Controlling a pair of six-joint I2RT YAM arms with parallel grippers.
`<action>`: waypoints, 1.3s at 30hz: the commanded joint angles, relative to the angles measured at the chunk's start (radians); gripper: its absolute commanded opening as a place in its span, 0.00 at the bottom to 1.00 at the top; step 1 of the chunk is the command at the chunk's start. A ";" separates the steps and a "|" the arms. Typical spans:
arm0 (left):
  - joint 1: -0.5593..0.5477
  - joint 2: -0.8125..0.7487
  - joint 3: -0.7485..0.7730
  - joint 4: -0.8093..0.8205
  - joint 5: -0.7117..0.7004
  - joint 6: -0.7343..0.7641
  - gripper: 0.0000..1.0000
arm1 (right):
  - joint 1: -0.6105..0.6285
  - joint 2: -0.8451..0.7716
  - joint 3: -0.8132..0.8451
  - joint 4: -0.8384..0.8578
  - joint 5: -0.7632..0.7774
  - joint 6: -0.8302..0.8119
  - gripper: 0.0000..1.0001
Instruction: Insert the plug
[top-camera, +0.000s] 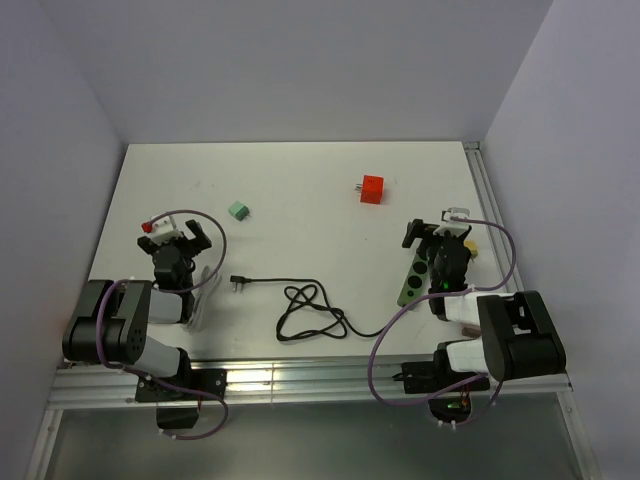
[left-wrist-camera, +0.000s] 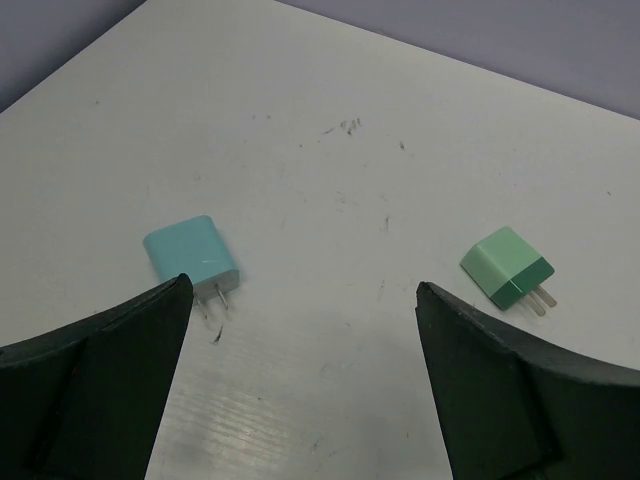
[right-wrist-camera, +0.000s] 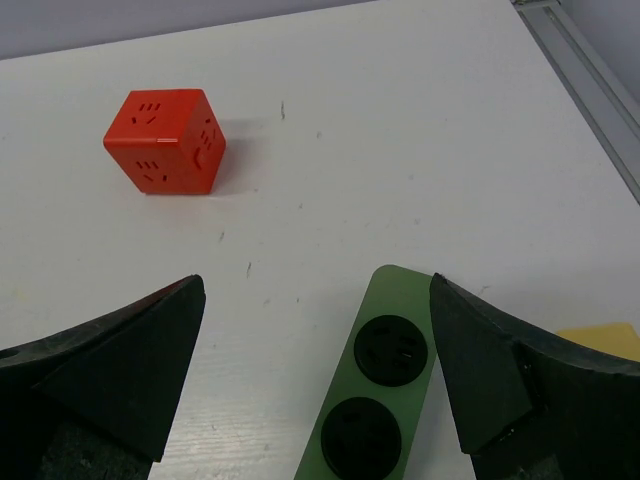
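The black plug (top-camera: 239, 282) lies on the white table at the end of a black cable (top-camera: 308, 312) that coils toward the green power strip (top-camera: 411, 277). My left gripper (top-camera: 181, 236) stands open just left of and beyond the plug, with nothing between its fingers (left-wrist-camera: 303, 285). Over the strip's far end my right gripper (top-camera: 437, 232) is open as well. The right wrist view shows the strip (right-wrist-camera: 385, 380) with two round black sockets under the gap of the open right gripper (right-wrist-camera: 317, 280), close to the right finger.
A red cube socket (top-camera: 372, 188) (right-wrist-camera: 166, 140) sits far from the strip. A green adapter (top-camera: 238, 210) (left-wrist-camera: 507, 265) and a teal adapter (left-wrist-camera: 190, 255) lie ahead of the left gripper. A yellow piece (right-wrist-camera: 600, 340) lies right of the strip. A metal rail (top-camera: 487, 210) edges the table's right side.
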 joint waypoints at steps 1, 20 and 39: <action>0.003 -0.011 0.025 0.042 -0.019 0.030 0.99 | -0.006 -0.015 0.026 0.068 0.005 -0.035 1.00; -0.133 -0.331 0.152 -0.517 -0.365 -0.161 1.00 | 0.045 -0.129 0.001 0.039 0.071 -0.090 1.00; -0.161 -0.736 0.471 -1.410 -0.337 -0.761 0.99 | 0.114 0.384 1.074 -1.179 -0.116 0.271 0.95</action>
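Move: The red cube lies about 17 cm ahead of the open right hand, 10 cm to its left and 8 cm lower. The green power strip is under that hand, its middle some 3 cm back and 10 cm down; the yellow block is about 14 cm to the right, 2 cm ahead and 9 cm down. From the left hand, the red cube is roughly 16 cm ahead, 45 cm right and 7 cm down. Forward and left from over the green strip, the right hand swings towards the red cube, some 12 cm out and 9 cm across, first arching up, then sinking again as its fingers tip down about 20 degrees, still wide open. The left hand lifts about 14 cm, draws back 6 cm and rolls its left side down while turning counter-clockwise, also empty and open. ##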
